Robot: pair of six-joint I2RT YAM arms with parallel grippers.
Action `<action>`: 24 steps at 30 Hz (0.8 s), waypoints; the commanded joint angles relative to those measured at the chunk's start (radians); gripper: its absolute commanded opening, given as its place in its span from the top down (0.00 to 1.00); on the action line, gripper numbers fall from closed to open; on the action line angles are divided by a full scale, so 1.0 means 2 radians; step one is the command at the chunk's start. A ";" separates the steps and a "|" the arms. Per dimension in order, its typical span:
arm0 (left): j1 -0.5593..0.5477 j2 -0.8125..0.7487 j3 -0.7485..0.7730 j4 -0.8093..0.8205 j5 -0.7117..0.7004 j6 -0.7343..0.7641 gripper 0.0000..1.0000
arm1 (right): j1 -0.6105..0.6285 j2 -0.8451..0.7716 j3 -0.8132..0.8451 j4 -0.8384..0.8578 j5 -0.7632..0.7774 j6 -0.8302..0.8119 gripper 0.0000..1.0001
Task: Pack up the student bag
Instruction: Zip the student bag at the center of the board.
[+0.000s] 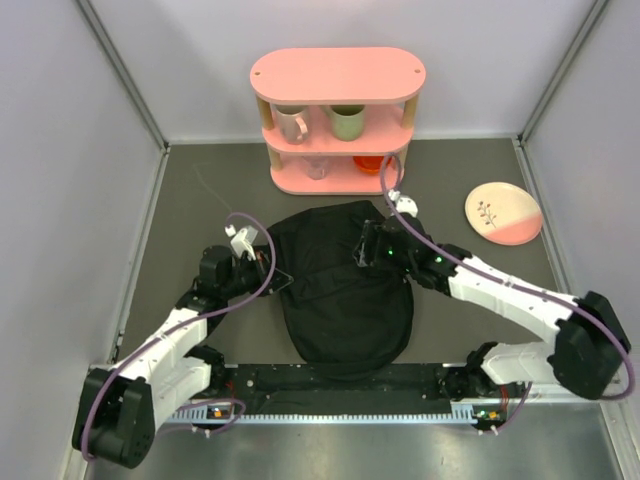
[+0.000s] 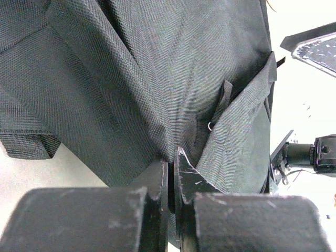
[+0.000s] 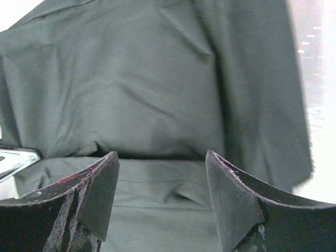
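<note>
The student bag (image 1: 345,300), a floppy black fabric backpack, lies in the middle of the grey table. At its left edge my left gripper (image 1: 276,280) is shut on a fold of the fabric. The left wrist view shows the fingers (image 2: 157,178) pressed together, with the wrinkled bag (image 2: 131,79) bunching up from the gripper (image 2: 173,160). My right gripper (image 1: 366,250) hovers over the bag's upper right part. In the right wrist view the gripper (image 3: 161,157) stands open just above the bag (image 3: 157,79), with nothing between its fingers.
A pink three-tier shelf (image 1: 337,75) stands at the back, holding a white mug (image 1: 291,123), a green mug (image 1: 347,122), a clear glass (image 1: 317,167) and an orange item (image 1: 368,165). A pink and cream plate (image 1: 503,213) lies at the right. Grey walls enclose the table.
</note>
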 commanded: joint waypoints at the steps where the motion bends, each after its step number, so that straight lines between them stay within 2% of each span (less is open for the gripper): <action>1: 0.000 -0.001 0.015 0.014 0.034 0.013 1.00 | -0.001 0.058 0.065 0.040 -0.100 -0.020 0.33; 8: 0.000 0.010 0.014 0.023 0.058 0.021 1.00 | 0.006 0.154 0.135 0.018 -0.159 -0.055 0.33; 13: 0.000 0.004 0.007 0.035 0.060 0.022 1.00 | 0.029 0.153 0.099 0.020 -0.180 -0.082 0.33; 18: 0.000 0.015 0.009 0.042 0.050 0.023 1.00 | 0.061 0.118 0.014 0.041 -0.169 -0.074 0.33; 24: 0.000 0.036 0.024 0.043 0.028 0.025 1.00 | 0.063 0.098 -0.019 0.045 -0.133 -0.047 0.34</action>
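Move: The zip pull on the student bag is about 13 cm to the right gripper's left, some 3 cm nearer the base and roughly 7 cm below. The bag's left edge, pinched by the other gripper, is about 20 cm left and 5 cm back, 5 cm lower; the bag's middle is 6 cm left, 5 cm back and 9 cm down. From the left gripper, the pull is about 5 cm right, 2 cm ahead and 2 cm below. Swing the open right gripper about 8 cm left across the bag towards the zip pull, then draw it back some 5 cm while sinking nearly 4 cm, turning it about 25 degrees counter-clockwise and leaving its fingers open. Keep the left gripper shut on the bag's left edge, practically still. ##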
